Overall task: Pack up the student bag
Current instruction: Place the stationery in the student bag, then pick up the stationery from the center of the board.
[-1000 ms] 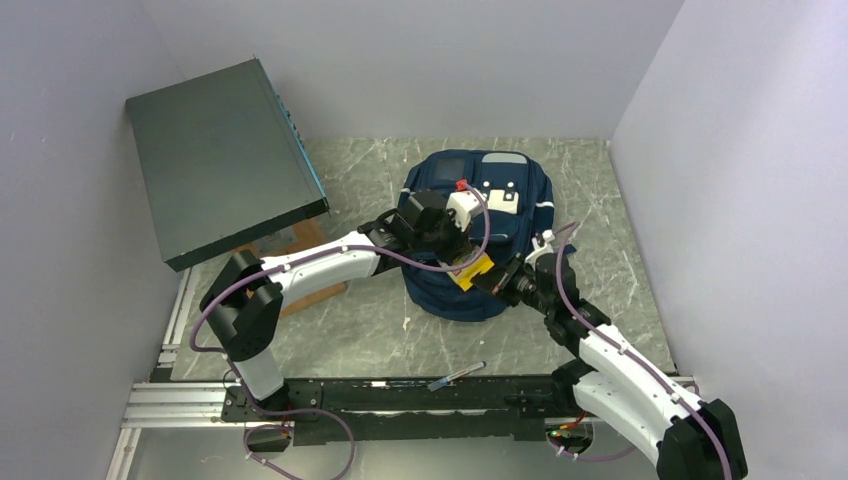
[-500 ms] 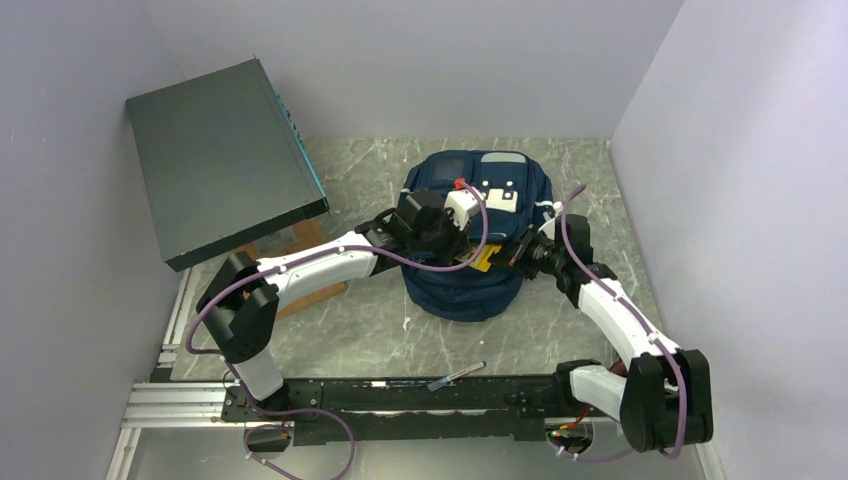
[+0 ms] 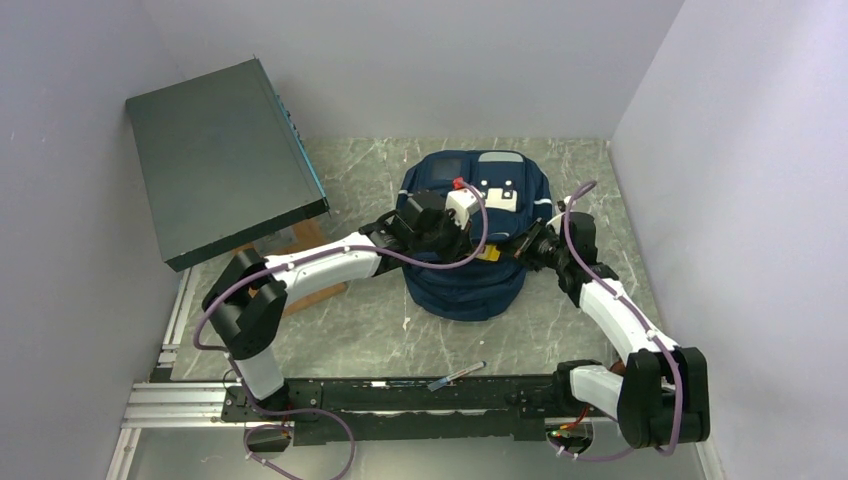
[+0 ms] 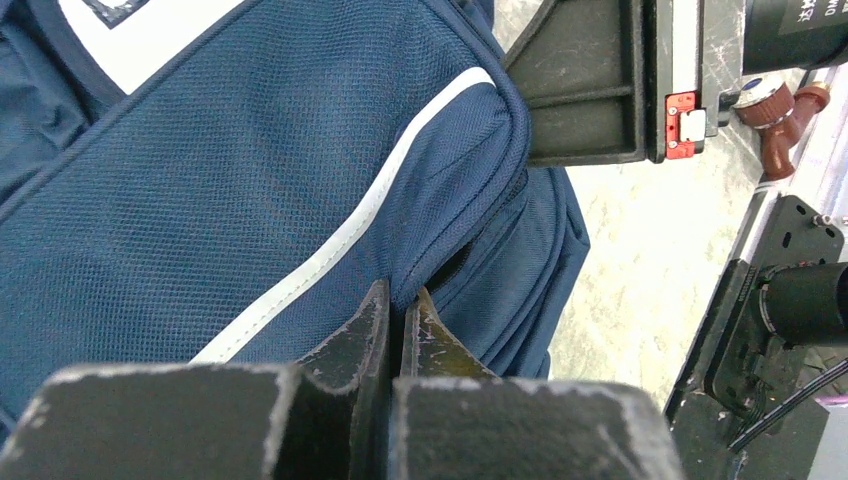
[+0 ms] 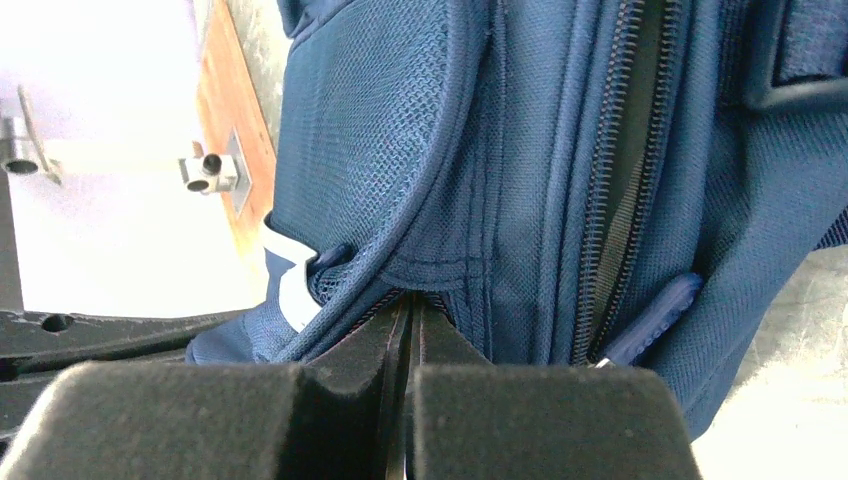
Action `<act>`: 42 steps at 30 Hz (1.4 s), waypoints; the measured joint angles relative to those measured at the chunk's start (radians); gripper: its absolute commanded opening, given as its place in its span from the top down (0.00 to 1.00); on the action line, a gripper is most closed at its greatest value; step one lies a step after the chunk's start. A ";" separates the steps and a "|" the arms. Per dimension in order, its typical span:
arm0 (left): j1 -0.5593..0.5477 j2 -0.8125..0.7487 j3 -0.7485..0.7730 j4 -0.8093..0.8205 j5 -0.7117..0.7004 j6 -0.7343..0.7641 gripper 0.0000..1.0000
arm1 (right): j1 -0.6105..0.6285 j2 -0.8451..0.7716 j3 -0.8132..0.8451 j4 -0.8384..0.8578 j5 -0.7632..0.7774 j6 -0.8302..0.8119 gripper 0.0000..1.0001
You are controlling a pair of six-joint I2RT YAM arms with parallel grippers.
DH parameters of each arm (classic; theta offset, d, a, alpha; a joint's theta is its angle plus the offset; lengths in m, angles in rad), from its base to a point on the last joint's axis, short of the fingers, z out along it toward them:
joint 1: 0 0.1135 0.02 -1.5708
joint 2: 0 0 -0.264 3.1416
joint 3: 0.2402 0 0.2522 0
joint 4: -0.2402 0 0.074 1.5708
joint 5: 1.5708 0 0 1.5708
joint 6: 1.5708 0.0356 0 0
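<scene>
The student bag (image 3: 470, 215) lies flat mid-table, navy with pale stripes (image 4: 330, 250). My left gripper (image 3: 466, 250) reaches over its middle; in the left wrist view its jaws (image 4: 401, 305) are shut, pinching a fold of the bag's edge. My right gripper (image 3: 514, 250) comes in from the bag's right side. In the right wrist view it (image 5: 412, 305) is shut, tips pressed into a seam beside a zip (image 5: 620, 180), with nothing visible between them. A small yellow piece (image 3: 487, 254) peeks out between the two grippers, mostly hidden by the bag.
A big dark grey-green flat box (image 3: 222, 160) sits tilted on a wooden stand (image 3: 305, 240) at the back left. A pen-like item (image 3: 457, 376) rests on the front rail. Walls close in on both sides and the back.
My right gripper has swung away from the bag's near edge up to its right side. The yellow item that showed plainly there is now almost hidden. The left arm barely moved.
</scene>
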 measured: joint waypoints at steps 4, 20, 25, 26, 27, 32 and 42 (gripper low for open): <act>0.004 0.030 0.000 0.023 0.024 -0.041 1.00 | -0.005 0.005 -0.024 0.040 0.027 0.021 0.87; 0.037 0.085 0.008 0.045 0.132 -0.146 1.00 | -0.005 -0.224 0.024 -0.243 0.090 -0.179 0.69; 0.038 0.089 0.022 0.022 0.135 -0.143 0.92 | 0.017 -0.282 -0.035 -0.262 0.071 -0.166 0.69; 0.038 0.090 0.028 0.013 0.135 -0.141 0.85 | 0.028 -0.286 -0.035 -0.276 0.074 -0.166 0.69; 0.038 0.091 0.033 0.006 0.135 -0.140 0.76 | 0.046 -0.297 -0.035 -0.299 0.085 -0.169 0.68; 0.038 0.093 0.049 -0.032 0.166 -0.147 0.57 | 0.299 -0.393 -0.031 -0.438 0.222 -0.163 0.58; 0.032 -0.056 -0.066 -0.013 0.292 -0.167 0.40 | 0.571 -0.600 -0.108 -0.605 0.296 -0.027 0.37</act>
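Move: The marker pen lies on the table's front edge, some 26 cm back of the right hand, about 9 cm to its left and 12 cm below it. The pencil box's yellow end is right at the right fingers, some 3 cm left and 1 cm back; the bag's middle is roughly 3 cm ahead and 6 cm left. From the left hand, closed on the bag's rim, the pen is about 25 cm back and 1 cm right, 15 cm lower. The right fingers open by the pencil box in the bag's mouth and come clear, rising about 3 cm, then the hand sweeps some 17 cm back and a little left towards the marker pen, sinking and turning about 20 degrees counter-clockwise. The left hand keeps its pinch on the bag's rim while sinking about 2.5 cm and tipping down, then opens, lets go and backs off some 5 cm, rising at the end. ##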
